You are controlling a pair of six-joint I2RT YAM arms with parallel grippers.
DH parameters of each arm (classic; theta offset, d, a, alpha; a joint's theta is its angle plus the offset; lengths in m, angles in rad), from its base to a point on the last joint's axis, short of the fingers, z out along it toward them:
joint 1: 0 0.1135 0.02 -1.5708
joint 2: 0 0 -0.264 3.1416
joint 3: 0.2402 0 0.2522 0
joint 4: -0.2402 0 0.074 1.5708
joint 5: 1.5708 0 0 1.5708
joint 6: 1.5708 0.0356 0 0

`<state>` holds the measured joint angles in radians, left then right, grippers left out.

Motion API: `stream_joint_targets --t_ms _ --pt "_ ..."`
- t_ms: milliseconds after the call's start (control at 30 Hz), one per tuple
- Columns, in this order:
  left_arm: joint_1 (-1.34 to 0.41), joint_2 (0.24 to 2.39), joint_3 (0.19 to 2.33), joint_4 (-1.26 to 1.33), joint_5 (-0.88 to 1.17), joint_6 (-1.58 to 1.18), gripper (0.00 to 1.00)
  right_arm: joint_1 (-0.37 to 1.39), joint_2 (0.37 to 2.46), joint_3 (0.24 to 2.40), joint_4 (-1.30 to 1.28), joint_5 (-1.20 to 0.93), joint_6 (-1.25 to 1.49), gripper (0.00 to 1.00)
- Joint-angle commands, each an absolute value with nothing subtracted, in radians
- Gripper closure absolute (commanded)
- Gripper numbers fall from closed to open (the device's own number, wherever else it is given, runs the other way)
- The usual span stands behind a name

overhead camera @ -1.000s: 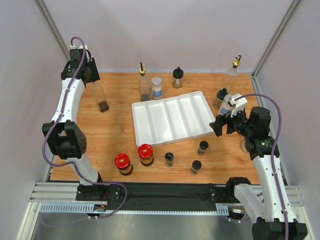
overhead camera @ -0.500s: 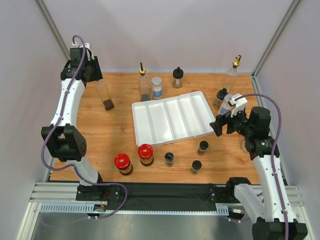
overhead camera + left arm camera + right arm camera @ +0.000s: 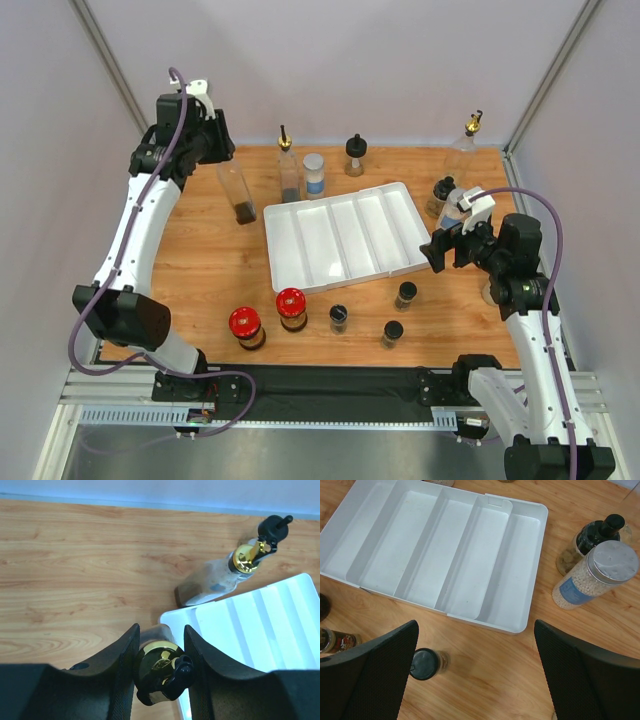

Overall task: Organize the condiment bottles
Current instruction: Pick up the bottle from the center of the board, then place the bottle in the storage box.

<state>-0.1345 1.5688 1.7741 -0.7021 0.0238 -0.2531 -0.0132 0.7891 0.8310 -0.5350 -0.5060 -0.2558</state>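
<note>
My left gripper [image 3: 222,158] is shut on the gold-spouted top [image 3: 159,662] of a tall clear bottle [image 3: 238,195], which hangs tilted beside the far left corner of the white tray [image 3: 345,235]. Another gold-spouted bottle [image 3: 288,172], a silver-lidded jar [image 3: 314,175] and a black-capped bottle [image 3: 355,155] stand behind the tray. Two red-lidded jars [image 3: 245,325] [image 3: 291,306] and three black-capped spice jars [image 3: 338,318] [image 3: 392,332] [image 3: 405,294] stand in front. My right gripper [image 3: 475,625] is open above the tray's near right corner, with one spice jar [image 3: 424,664] by its left finger.
A gold-spouted bottle [image 3: 466,145] stands at the far right corner. A dark bottle [image 3: 595,535] and a silver-lidded jar [image 3: 605,572] of white grains stand right of the tray [image 3: 440,555]. The grey enclosure walls close in on three sides.
My left arm has carried the clear bottle rightward from the table's far left toward the tray's left end. The right arm has not moved.
</note>
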Motion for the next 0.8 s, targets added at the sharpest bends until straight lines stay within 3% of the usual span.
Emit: stream_joint_targets --t_ms 0,767 --pt "-0.164 1.517 1.781 -0.664 0.054 -0.285 1.0 -0.008 0.77 0.824 -0.511 -0.5 -0.268 0.0" --pt "-0.299 1.66 1.861 -0.647 0.075 -0.305 1.0 -0.008 0.775 0.821 -0.509 -0.489 -0.271 0.0"
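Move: From the left hand, which already holds a gold-capped bottle by its neck, the white tray's leftmost compartment has its middle about 13 cm to the right, 6 cm back and 28 cm below. A second glass bottle stands behind the tray, some 13 cm right, 11 cm ahead and 16 cm below; the blue-label shaker is about 8 cm farther right of that bottle, level with it. For the idle right hand, the compartment lies roughly 39 cm left, 9 cm ahead and 17 cm down. Rightwards by some 8 cm, the left hand carries the hanging bottle towards the tray's leftmost compartment, easing back slightly at first and regaining most of that later. It sinks about 4 cm, mostly near the end, while the wrist turns about 10 degrees clockwise and tips slightly down; the fingers keep their hold at the neck. ##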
